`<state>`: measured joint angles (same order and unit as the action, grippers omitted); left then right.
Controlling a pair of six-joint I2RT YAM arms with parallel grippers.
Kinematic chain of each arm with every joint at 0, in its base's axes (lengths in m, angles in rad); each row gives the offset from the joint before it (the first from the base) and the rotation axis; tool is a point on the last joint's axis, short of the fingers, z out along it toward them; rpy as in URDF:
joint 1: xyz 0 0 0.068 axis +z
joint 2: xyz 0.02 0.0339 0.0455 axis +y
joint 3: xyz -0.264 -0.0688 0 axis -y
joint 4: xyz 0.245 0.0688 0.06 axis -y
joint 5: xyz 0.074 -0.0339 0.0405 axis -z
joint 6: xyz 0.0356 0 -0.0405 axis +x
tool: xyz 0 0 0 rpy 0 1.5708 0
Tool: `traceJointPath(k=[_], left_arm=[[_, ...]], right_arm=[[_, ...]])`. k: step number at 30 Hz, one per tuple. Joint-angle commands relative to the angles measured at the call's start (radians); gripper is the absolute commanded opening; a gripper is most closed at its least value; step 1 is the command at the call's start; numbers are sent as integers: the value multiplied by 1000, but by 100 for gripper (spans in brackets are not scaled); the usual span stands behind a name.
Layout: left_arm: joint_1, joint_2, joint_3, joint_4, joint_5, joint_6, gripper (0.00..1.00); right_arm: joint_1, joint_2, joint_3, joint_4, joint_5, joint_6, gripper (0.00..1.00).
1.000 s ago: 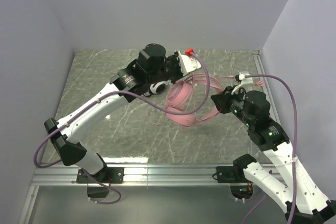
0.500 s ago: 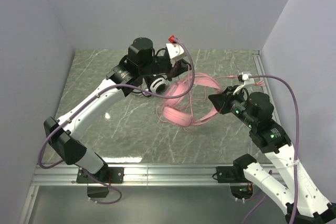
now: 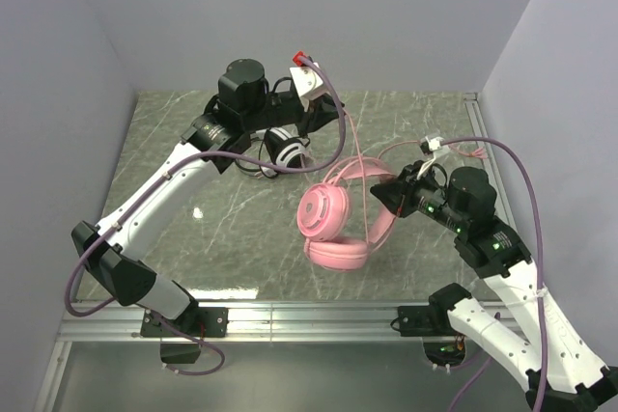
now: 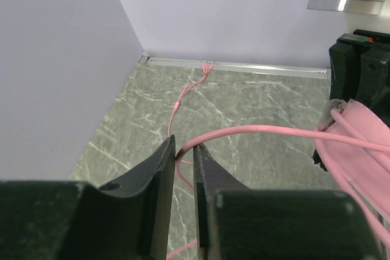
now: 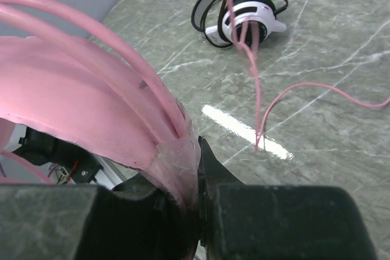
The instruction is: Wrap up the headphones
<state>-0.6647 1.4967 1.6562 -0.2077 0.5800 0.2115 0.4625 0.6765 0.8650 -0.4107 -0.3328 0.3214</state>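
Note:
The pink headphones [image 3: 333, 224] hang over the middle of the table, ear cups low. My right gripper [image 3: 388, 190] is shut on their headband [image 5: 79, 101], which fills the gap at its jaws [image 5: 196, 150]. The pink cable [image 3: 350, 147] rises from the headset to my left gripper [image 3: 326, 121] near the back. In the left wrist view the cable [image 4: 262, 131] runs through that gripper [image 4: 183, 145], whose jaws stand slightly apart, wider than the cable. The black and white headphones [image 3: 287, 150] lie on the table under the left arm, also seen in the right wrist view [image 5: 244, 13], with black cable coiled around them.
Grey walls close the table on the left, back and right. A metal rail [image 3: 290, 314] runs along the near edge. The loose tail of pink cable [image 4: 183, 98] trails over the marbled tabletop [image 3: 193, 238] toward the right wall.
The left gripper has moved left and back, and its jaws have parted around the cable. The pink headset has swung round and dropped lower, still in the right gripper.

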Motion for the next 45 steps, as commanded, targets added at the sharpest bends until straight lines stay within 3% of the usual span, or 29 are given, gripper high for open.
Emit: traceJointPath(k=[1, 5, 17, 24, 28, 30, 36, 42, 45], left_arm=[[5, -20, 30, 22, 41, -21, 22], [5, -18, -33, 69, 79, -58, 23], [4, 49, -182, 413, 184, -268, 21], [-6, 96, -226, 669, 257, -449, 32], [-33, 114, -223, 691, 228, -443, 35], [-42, 120, -233, 740, 230, -475, 44], [-50, 99, -257, 814, 242, -517, 51], [-87, 103, -283, 772, 222, -465, 50], [-93, 103, -364, 876, 224, -507, 53]], right_arm=[[7, -15, 61, 84, -74, 56, 0], [7, 5, 115, 46, -45, 62, 0], [8, 60, 281, -43, -71, 79, 0], [8, 96, 388, -125, -55, 70, 0], [8, 112, 428, -137, -57, 76, 0], [8, 120, 436, -145, -46, 87, 0], [7, 139, 428, -149, -11, 107, 0], [7, 195, 496, -209, -3, 123, 0], [7, 207, 546, -258, 26, 119, 0]])
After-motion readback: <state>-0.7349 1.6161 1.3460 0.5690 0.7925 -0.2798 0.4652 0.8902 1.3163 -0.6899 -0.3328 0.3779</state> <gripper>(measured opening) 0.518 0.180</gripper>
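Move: The wrapped pink headband, shut in the right gripper, lies roughly 10 cm back, 6 cm to the right and 13 cm below the left hand, with the cable strung from it to the left fingertips. Its ear cups hang some 10 cm left and 7 cm back of the right hand, a little below it. From the right hand, the left gripper is about 10 cm ahead, 6 cm left and 13 cm above. The pink headphones are raised by the right hand, which keeps its grip on the headband and climbs about 8 cm almost straight up towards the left gripper. The left hand meanwhile goes right, some 7 cm in all, dropping and drawing back about 4 cm each, towards the headband, its wrist swinging roughly 20 degrees clockwise and tipping slightly. Its fingers open wider around the cable, no longer pinching it. ##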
